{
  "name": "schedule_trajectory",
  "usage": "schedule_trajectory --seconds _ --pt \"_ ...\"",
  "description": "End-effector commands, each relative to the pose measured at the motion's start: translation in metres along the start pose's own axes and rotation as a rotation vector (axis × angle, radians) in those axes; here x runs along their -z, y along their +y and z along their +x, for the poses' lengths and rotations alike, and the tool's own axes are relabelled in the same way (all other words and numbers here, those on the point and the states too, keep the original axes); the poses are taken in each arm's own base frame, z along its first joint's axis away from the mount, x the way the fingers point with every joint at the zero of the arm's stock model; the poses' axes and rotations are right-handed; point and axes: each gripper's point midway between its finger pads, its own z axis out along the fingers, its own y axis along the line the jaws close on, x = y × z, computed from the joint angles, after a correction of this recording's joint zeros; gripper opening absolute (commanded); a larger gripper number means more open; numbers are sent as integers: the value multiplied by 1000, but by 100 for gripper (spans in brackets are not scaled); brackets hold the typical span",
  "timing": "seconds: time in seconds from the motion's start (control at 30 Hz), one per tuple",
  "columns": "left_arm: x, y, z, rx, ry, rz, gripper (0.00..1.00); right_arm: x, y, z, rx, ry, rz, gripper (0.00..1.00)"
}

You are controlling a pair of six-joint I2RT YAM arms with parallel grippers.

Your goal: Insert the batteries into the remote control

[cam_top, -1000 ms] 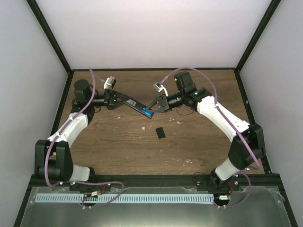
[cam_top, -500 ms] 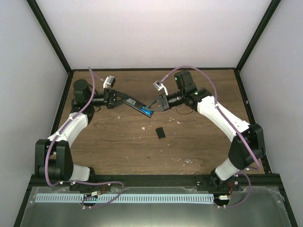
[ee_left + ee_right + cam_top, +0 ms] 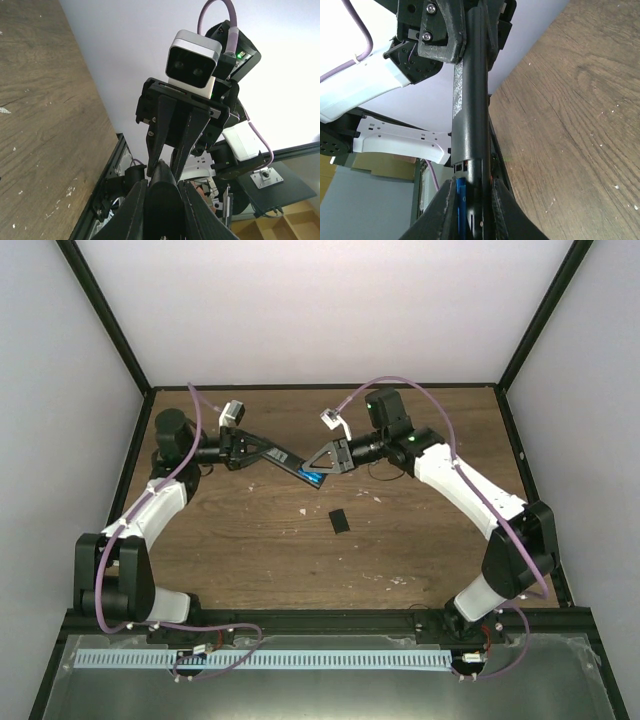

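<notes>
The remote control (image 3: 292, 466) is a slim black bar held in the air between both arms. My left gripper (image 3: 272, 455) is shut on its far-left end, seen between the jaws in the left wrist view (image 3: 162, 182). My right gripper (image 3: 318, 473) is shut across the other end, where the open slot is. In the right wrist view the remote control (image 3: 470, 100) runs up from my right gripper (image 3: 472, 182). A blue battery (image 3: 461, 200) lies in the slot beside the left finger, and blue shows there from above as the batteries (image 3: 314, 478). I cannot tell how many batteries are in the slot.
A small squarish black cover piece (image 3: 339, 521) lies on the wooden table (image 3: 250, 550) just in front of the grippers. Black frame posts and white walls close in the back and sides. Purple cables loop over both wrists.
My right gripper has crept a little left along the remote's slot end and narrowed slightly. The left arm and the remote have stayed still.
</notes>
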Motion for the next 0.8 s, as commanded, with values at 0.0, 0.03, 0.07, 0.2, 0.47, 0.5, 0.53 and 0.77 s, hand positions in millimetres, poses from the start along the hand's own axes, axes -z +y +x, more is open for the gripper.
schedule_trajectory --seconds 0.0,0.03,0.07,0.2,0.47,0.5,0.53,0.77 --pt "-3 -3 6 -13 27 14 0 -8 1 -7 70 -10 6 11" --pt "-3 -3 5 -15 26 14 0 -8 1 -7 74 -10 4 11" --pt "-3 -4 6 -16 27 14 0 -9 2 -7 78 -8 3 11" --pt "-3 -4 5 -16 27 15 0 -5 6 -7 96 -19 23 12" --pt "-3 2 2 -31 20 7 0 18 14 -17 139 -92 118 33" --pt "-3 3 1 -41 16 2 0 24 12 -19 140 -110 152 37" --pt "-3 5 0 -44 10 -7 0 30 10 -20 141 -128 178 41" --pt "2 45 -3 -38 -31 -169 0 75 -53 -6 84 -214 585 52"
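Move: The right fingers are closed on the remote's battery end, the batteries lying about 1 cm back and 1 cm to the right of the hand point, 1 cm lower; the remote's middle is some 3 cm left and 1 cm ahead. The black battery cover lies on the table about 4 cm ahead, 7 cm right and 26 cm below. From the left hand, which grips the remote's far end, the batteries are roughly 9 cm right, 5 cm back and 1 cm down. To the right, after a short hold on the battery end, the right hand backs off the remote by about 4.5 cm, also going some 2 cm forward and nearly as far up. Its fingers open to about half and come free while the wrist rolls and swings some 15 degrees clockwise. The left hand keeps its grip, dipping about 1.5 cm and easing 1 cm forward. ##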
